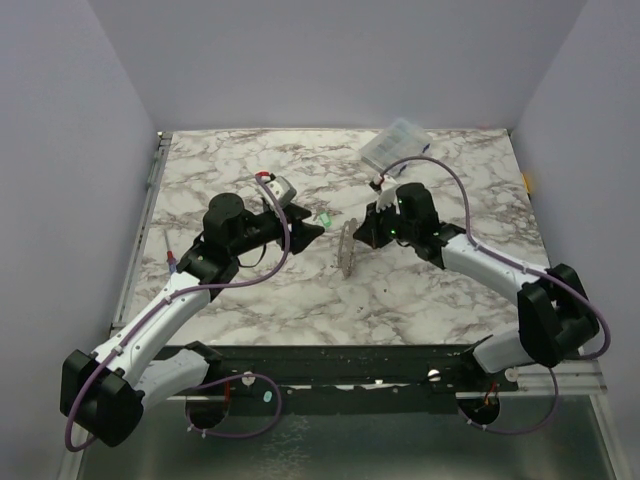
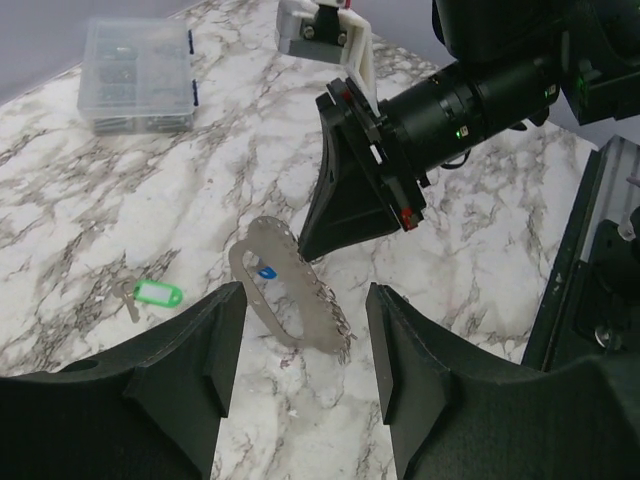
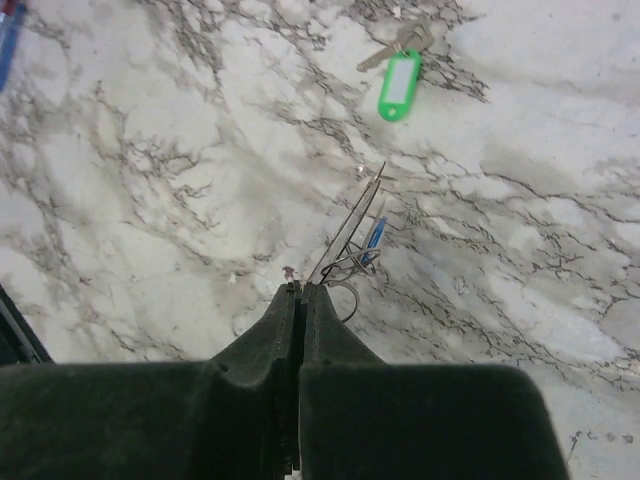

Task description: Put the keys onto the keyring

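The keyring (image 2: 304,304) is a thin silvery loop held up above the marble, with small wire rings along one side. My right gripper (image 3: 302,290) is shut on its near end. A blue-tagged key (image 3: 375,238) hangs at the loop, seen through it as a blue tag (image 2: 266,271). The green-tagged key (image 2: 158,293) lies flat on the table to the keyring's left, apart from it. My left gripper (image 2: 305,350) is open, its fingers either side of the keyring's lower end and a little short of it, holding nothing. From above, the keyring (image 1: 346,248) is between both grippers.
A clear plastic compartment box (image 1: 393,143) sits at the back of the marble table (image 1: 250,290), right of centre. The right arm's black wrist (image 2: 450,105) reaches in over the keyring from the right. White walls close the table on three sides.
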Available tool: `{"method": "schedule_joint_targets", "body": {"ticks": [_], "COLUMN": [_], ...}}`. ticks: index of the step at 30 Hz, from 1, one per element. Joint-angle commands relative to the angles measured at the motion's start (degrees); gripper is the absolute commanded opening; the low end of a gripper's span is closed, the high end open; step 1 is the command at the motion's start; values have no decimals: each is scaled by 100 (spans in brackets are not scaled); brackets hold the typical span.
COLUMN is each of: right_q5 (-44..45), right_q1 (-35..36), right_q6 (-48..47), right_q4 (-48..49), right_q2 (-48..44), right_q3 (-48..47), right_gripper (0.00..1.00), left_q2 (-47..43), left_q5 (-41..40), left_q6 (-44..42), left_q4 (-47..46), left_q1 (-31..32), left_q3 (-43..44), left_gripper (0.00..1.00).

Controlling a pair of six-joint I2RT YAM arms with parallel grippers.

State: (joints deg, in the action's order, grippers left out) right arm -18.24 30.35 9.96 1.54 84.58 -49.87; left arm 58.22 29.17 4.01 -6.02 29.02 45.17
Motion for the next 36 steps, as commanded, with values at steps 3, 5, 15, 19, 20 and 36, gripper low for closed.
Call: {"method": "schedule_joint_targets", "body": {"ticks": [3, 5, 15, 19, 20, 36], "right_q5": [-657, -824, -1535, -2099, -2324, -4121], "right_q1": [-22, -16, -20, -18, -19, -19], "right_q6": [51, 79, 516, 562, 506, -633], "right_q4": [-286, -363, -800, -715, -572, -80], "right_q2": [-587, -740, -1080, -1267, -1346, -2032], "right_q3": [-266, -306, -729, -740, -642, -151], "right_gripper": [1, 1, 1, 1, 1, 1], "left_q2": [-12, 9, 207, 267, 272, -202], "left_q5": [893, 1064, 1513, 1488, 1513, 1794], "left_q6": [-54, -25, 186, 200, 204, -283], "left_q4": [-146, -198, -400, -407, -413, -262], "left_q1": [36, 34, 60, 98, 102, 148], "left_q3": [-74, -78, -96, -104, -105, -145], "left_gripper": [57, 57, 57, 57, 57, 70]}}
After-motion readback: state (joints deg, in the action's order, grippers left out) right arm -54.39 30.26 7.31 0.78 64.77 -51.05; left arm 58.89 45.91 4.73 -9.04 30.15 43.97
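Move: The keyring plate already hangs from the right hand's shut fingers, its middle about 5 cm below them, 3 cm left and 1 cm ahead; the blue tag dangles beside it, some 6 cm below, 2 cm ahead and 2 cm left of that hand. From the open left hand the plate lies roughly 6 cm ahead, 7 cm right and 20 cm below. The green key tag on the table is about 12 cm ahead, 8 cm left and 11 cm below the right hand. Still pinching the keyring plate at its edge, the right hand lifts it some 15 cm, at first nearly straight up, then increasingly back as well, about 12 cm in all, turning counter-clockwise roughly 35 degrees. The left hand draws back about 5 cm and a little right, swinging clockwise, its fingers staying open towards the oncoming plate. ##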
